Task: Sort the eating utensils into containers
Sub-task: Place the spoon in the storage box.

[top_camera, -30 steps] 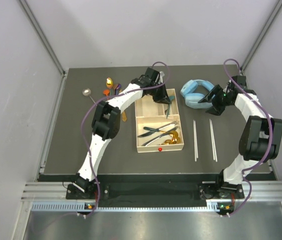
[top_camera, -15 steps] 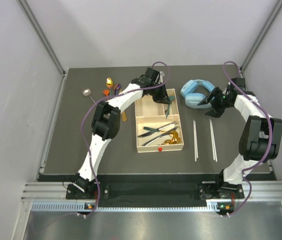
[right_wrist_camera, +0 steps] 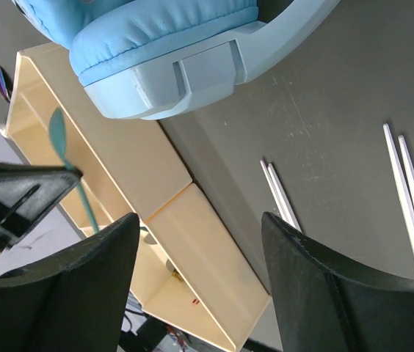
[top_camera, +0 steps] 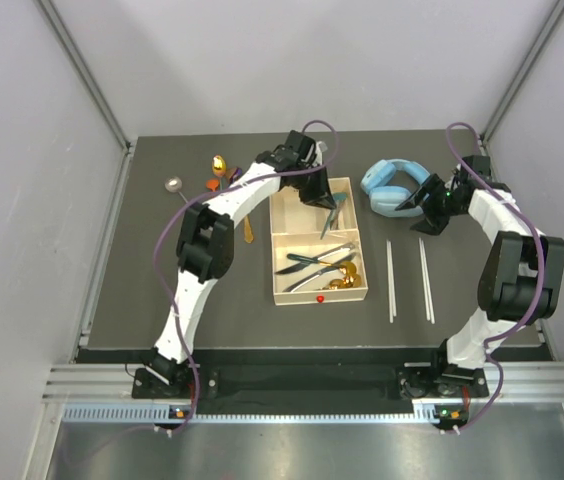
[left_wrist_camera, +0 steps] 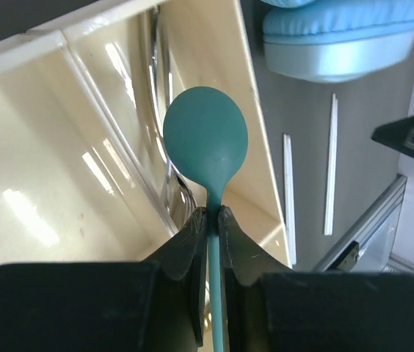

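Note:
My left gripper [left_wrist_camera: 211, 214] is shut on the thin handle of a teal spoon [left_wrist_camera: 205, 138], which is held roughly level, bowl toward the back, over the far right small compartment of the cream tray [top_camera: 275, 262]. From above, the spoon [top_camera: 331, 214] slants over that compartment below the left gripper [top_camera: 320, 192]. The tray's large section holds dark-and-silver knives and forks [top_camera: 312, 262] and gold spoons [top_camera: 343, 281]. Two pairs of pale chopsticks [top_camera: 391, 282] [top_camera: 426, 266] lie right of the tray. My right gripper [top_camera: 428, 210] hovers open and empty beside the headphones, above the chopsticks [right_wrist_camera: 279, 192].
Light-blue headphones [top_camera: 392, 188] lie at the back right, close to the right gripper [right_wrist_camera: 200, 217]. Left of the tray lie a gold spoon [top_camera: 219, 163], an orange spoon [top_camera: 212, 185], a purple one [top_camera: 232, 181], a silver spoon [top_camera: 174, 184] and a wooden knife [top_camera: 249, 232].
The left arm has swung a little to the left, carrying the teal spoon with it over the tray's far end. The right gripper has stayed almost still beside the headphones.

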Controlling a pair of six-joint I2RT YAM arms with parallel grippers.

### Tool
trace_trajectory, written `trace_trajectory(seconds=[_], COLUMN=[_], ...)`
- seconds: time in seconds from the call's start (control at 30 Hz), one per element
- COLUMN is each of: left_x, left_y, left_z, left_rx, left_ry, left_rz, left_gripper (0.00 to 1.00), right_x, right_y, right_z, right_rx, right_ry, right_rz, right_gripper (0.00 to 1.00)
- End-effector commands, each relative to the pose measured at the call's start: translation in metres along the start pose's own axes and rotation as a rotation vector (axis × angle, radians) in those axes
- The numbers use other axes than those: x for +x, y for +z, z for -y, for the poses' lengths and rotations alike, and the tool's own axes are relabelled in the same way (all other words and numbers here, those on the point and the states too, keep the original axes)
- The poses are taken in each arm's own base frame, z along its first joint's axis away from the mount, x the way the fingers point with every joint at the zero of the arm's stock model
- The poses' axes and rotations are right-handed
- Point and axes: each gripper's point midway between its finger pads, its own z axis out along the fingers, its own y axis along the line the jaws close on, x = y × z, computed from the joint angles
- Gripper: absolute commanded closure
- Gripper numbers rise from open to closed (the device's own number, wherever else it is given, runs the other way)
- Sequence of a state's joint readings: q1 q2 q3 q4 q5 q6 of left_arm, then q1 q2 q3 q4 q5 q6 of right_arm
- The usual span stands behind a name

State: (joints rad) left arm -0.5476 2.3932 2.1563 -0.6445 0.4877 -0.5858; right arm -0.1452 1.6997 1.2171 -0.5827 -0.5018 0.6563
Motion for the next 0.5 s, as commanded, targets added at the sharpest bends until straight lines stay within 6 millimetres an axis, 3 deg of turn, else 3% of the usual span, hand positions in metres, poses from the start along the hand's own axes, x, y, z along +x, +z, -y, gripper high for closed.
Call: trace_trajectory(seconds=[0.0,0.1,0.17,0.47], left_x=[-0.023,-0.033,-0.039,-0.042], left_y=[-0.062,-0.074,-0.079,-0.096], left_z=[0.045,0.053,0.046,-0.047], left_rx=[0.060,0.085,0.070,-0.175], left_ry=[0.118,0.122,0.114,0.119], left_rz=[0.103,0.135,0.140,0.129], left_gripper=[1.00,1.00,1.00,1.00], right_x=[-0.008,-0.010,-0.011,-0.012], right_y=[-0.006,-0.006,-0.006,-0.005], right_z=[-0.011,-0.012,-0.013,-0.014], right_rx=[-0.036,-0.038,-0.038,-0.040], right_ry=[-0.034,-0.035,-0.035,-0.031], right_rz=[0.041,0.041,0.043,0.035], right_gripper=[0.32,0.32,0.32,0.32])
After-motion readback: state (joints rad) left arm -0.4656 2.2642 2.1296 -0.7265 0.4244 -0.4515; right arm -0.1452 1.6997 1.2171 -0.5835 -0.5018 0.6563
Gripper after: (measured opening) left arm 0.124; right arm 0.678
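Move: The teal spoon is already held by the neck in the left hand. The storage box's empty large far compartment has its middle some 8 cm to that hand's left, about level ahead and roughly 8 cm below. The silver forks in the narrow compartment lie about 3 cm right, 2 cm back and below; the headphones stand some 18 cm right and 4 cm ahead. From the right hand, the large compartment is about 31 cm left and 2 cm ahead. The teal spoon, kept pinched at its neck by the left fingers, is first lifted about 6 cm from over the narrow fork compartment. Then it swings some 5 cm left across the divider while sinking a little and edging forward, to hang over the large empty compartment; the wrist barely tilts and the fingers stay shut. ##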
